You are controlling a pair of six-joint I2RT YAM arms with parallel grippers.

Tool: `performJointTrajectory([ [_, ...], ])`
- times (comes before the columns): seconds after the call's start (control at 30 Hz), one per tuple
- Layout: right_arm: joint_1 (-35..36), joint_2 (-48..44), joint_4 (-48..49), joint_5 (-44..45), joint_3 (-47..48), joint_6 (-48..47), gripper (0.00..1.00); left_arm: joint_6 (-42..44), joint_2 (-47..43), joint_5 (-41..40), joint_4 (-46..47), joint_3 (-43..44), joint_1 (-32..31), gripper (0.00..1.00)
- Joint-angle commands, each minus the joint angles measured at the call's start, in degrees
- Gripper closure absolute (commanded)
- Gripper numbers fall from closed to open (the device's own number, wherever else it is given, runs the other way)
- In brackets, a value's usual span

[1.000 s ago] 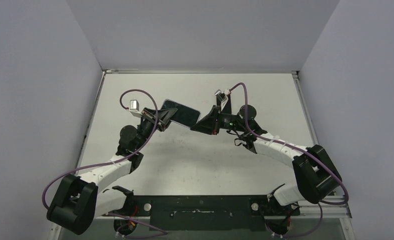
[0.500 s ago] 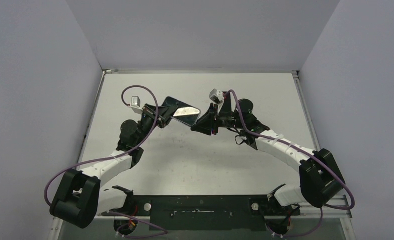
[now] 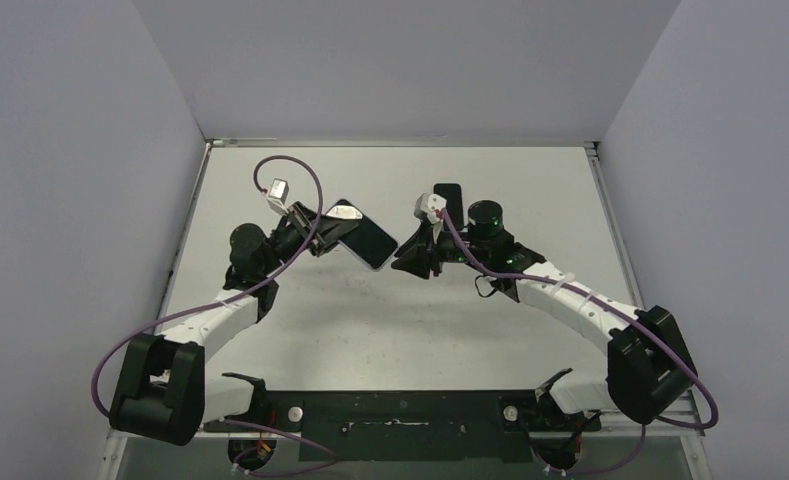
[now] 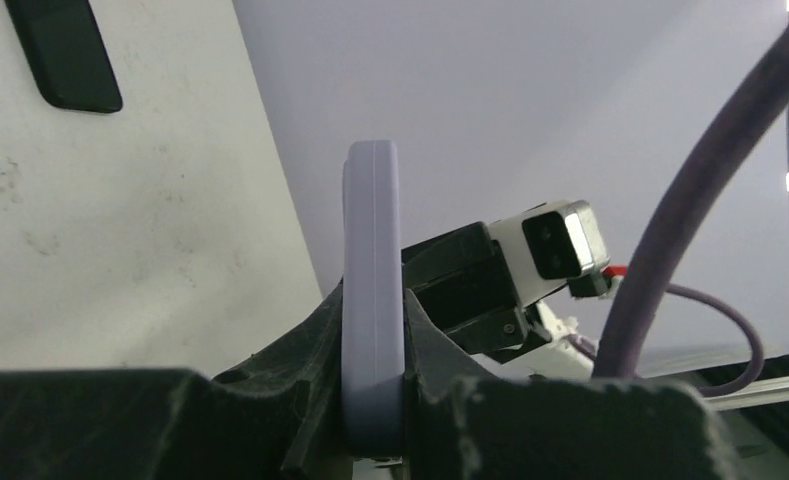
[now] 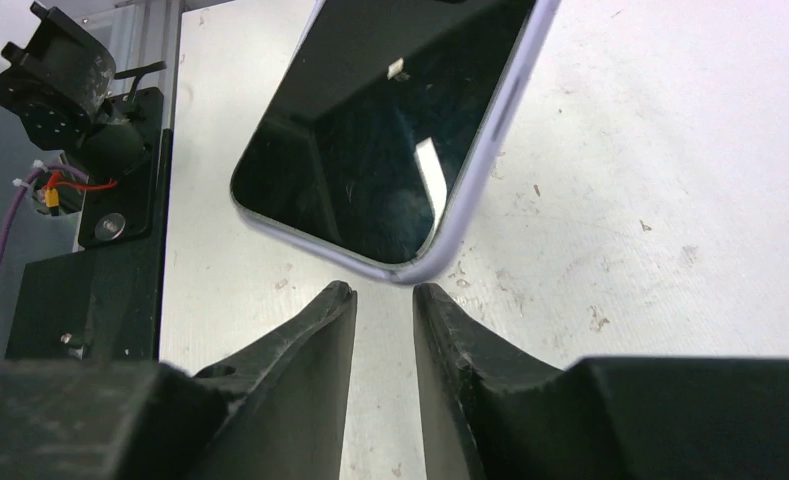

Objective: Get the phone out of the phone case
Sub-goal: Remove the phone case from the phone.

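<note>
The phone (image 3: 362, 235) has a dark screen (image 5: 370, 130) and sits in a lavender case (image 4: 372, 230) whose rim (image 5: 490, 130) frames the glass. It is held above the table at mid-left. My left gripper (image 3: 322, 228) is shut on the cased phone at its left end, and the left wrist view shows the case edge-on, pinched between both fingers (image 4: 425, 330). My right gripper (image 3: 402, 258) sits just off the phone's lower right corner. Its jaws (image 5: 382, 290) stand slightly apart, with nothing between them and bare table below.
A flat black rectangular object (image 3: 448, 194) lies on the white table (image 3: 530, 190) behind my right wrist, and it also shows as the black object (image 4: 65, 55) in the left wrist view. Grey walls close the table at back and sides. The arm bases (image 3: 400, 415) stand along the near edge.
My right jaws have parted a little and drawn back from the phone's end. The left wrist has turned, swinging the phone's right end down and nearer.
</note>
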Motion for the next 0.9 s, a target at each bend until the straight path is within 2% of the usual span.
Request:
performJointTrajectory([
  [0.0,-1.23,-6.68,-6.5,-0.89,0.05,-4.65,0.66,13.5,-1.3,14.21,-3.83,7.38,3.27,1.0],
  [0.13,-1.26,-8.87,-7.34,-2.54,-0.7,-3.33,0.58,31.0,-1.18,21.65,-17.0,14.64,3.15,1.0],
  [0.27,-0.91,-8.09,-6.49,-6.91,0.25,-1.55,0.5,41.39,-0.16,28.1,-26.01,19.18,2.94,1.0],
  [0.43,-0.31,-4.84,-10.47,-11.84,4.08,-3.8,0.43,44.42,1.06,34.09,-27.56,21.42,1.95,1.0],
  [0.57,1.66,-2.22,-14.28,-13.21,7.21,-8.11,0.42,45.57,1.36,35.28,-28.45,22.34,1.29,1.0],
  [0.73,2.92,0.36,-16.07,-14.29,8.94,-9.65,0.44,45.72,1.84,36.45,-28.12,23.29,-0.18,1.0],
  [0.87,3.53,1.83,-16.78,-15.59,9.85,-11.13,0.52,45.3,2.12,37.17,-28.13,23.54,-0.52,1.0],
])
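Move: The phone in its case is already pinched in the left fingers, its middle some 2 cm back, 2 cm right and slightly below the left hand point. From the right hand, which goes for its near end, the phone's middle lies about 7 cm left, 4 cm ahead and 2 cm higher. The other black slab lies on the table roughly 25 cm ahead of the right hand, 13 cm to its right and 20 cm down. Keeping its pinch on the cased phone, the left hand draws back about 6 cm and a little right, swinging clockwise and rolling so the phone's near end turns towards the robot. The right hand also goes back about 5 cm, first dodging right and up, then easing left and down while opening to roughly half, bringing its fingers around the case's near corner; a touch can't be made out. ##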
